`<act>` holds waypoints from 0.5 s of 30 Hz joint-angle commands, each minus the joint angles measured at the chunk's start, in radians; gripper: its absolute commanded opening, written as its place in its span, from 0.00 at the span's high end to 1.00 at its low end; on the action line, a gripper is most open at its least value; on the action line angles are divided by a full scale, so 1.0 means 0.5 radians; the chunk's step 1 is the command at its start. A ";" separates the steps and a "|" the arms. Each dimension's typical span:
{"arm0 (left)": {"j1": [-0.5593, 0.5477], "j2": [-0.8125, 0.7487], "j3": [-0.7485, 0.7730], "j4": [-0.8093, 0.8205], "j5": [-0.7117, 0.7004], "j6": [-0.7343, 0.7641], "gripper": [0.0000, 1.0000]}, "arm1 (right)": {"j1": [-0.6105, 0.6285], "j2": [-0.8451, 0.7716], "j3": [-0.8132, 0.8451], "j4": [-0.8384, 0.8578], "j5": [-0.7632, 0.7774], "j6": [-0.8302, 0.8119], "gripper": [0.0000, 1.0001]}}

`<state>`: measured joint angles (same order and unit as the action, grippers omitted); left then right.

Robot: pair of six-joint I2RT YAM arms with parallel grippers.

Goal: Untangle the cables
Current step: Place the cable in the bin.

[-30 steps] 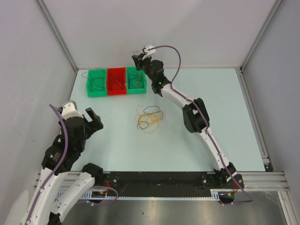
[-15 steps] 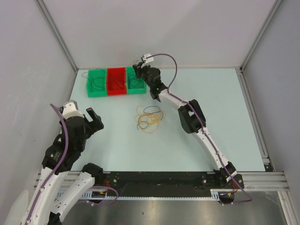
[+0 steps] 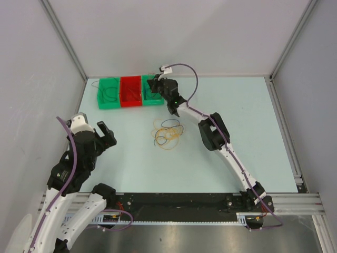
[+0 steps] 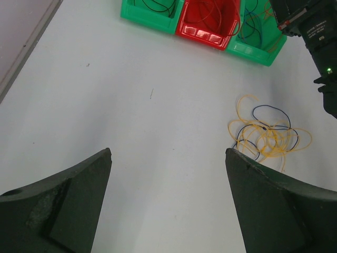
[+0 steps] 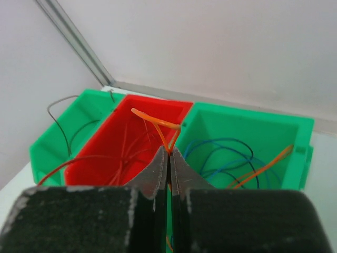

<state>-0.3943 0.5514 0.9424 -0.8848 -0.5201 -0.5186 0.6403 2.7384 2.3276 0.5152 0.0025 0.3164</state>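
Observation:
A loose tangle of cables [image 3: 168,135], mostly yellow-orange with a dark blue one, lies mid-table; the left wrist view has the tangle [image 4: 268,134] at the right. My right gripper [image 5: 169,151] is shut on a thin orange cable [image 5: 160,125] that loops up from its tips, above the wall between the red bin [image 5: 113,142] and the right green bin [image 5: 247,132]. In the top view the right gripper [image 3: 154,84] hangs over those bins. My left gripper [image 4: 168,158] stands open over bare table, left of the tangle, holding nothing; from above the left gripper [image 3: 105,134] is at the near left.
Three bins stand in a row at the back left: a green bin [image 3: 109,93] with dark cables, the red bin [image 3: 131,91] with red and orange ones, a green bin [image 3: 152,95] with blue and an orange one. Enclosure walls surround the table.
My right gripper has come down and slightly left over the bins with the orange cable in it. The left arm has not moved.

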 commanded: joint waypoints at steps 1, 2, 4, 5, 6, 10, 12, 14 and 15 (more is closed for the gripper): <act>0.015 0.002 -0.013 0.061 0.009 0.034 0.07 | 0.008 0.049 0.073 -0.125 0.121 0.082 1.00; 0.015 0.002 -0.013 0.058 0.009 0.034 0.06 | 0.005 0.042 0.070 -0.141 0.124 0.085 0.99; 0.015 -0.001 -0.013 0.058 0.009 0.034 0.06 | 0.008 0.039 0.070 -0.177 0.121 0.085 0.90; 0.015 -0.001 -0.013 0.058 0.009 0.034 0.06 | 0.008 0.030 0.060 -0.184 0.118 0.085 0.82; 0.015 -0.004 -0.013 0.058 0.009 0.034 0.07 | 0.005 0.006 0.057 -0.184 0.109 0.085 0.80; 0.015 -0.011 -0.013 0.061 0.013 0.034 0.06 | 0.020 -0.102 -0.059 -0.098 0.124 0.039 0.73; 0.015 -0.014 -0.013 0.058 0.013 0.034 0.07 | 0.032 -0.135 -0.105 -0.073 0.130 0.018 0.71; 0.015 -0.020 -0.013 0.064 0.013 0.037 0.07 | 0.042 -0.178 -0.121 -0.070 0.136 -0.007 0.69; 0.015 -0.020 -0.013 0.064 0.016 0.037 0.06 | 0.048 -0.188 -0.133 -0.073 0.133 -0.016 0.68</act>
<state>-0.3939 0.5507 0.9421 -0.8848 -0.5198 -0.5156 0.6449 2.7426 2.2795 0.4377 0.0460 0.3386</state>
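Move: The right hand, already pinching the orange cable, hangs over the near part of the right green bin: the bin's middle is about 4 cm ahead, level sideways and some 13 cm below. The red bin's middle lies about 12 cm to the left of that bin's middle, and the leftover cable pile about 20 cm back and 9 cm right of the hand, down on the table. From the left hand the right green bin is roughly 43 cm ahead, 15 cm right and 22 cm below. Straight down, the right hand lowers the orange cable about 5 cm towards the right green bin, tipping its fingers some 5 to 10 degrees downward. Partway down the shut fingers begin to open, reaching nearly a third of their full gap and easing their pinch on the cable while still sinking. ##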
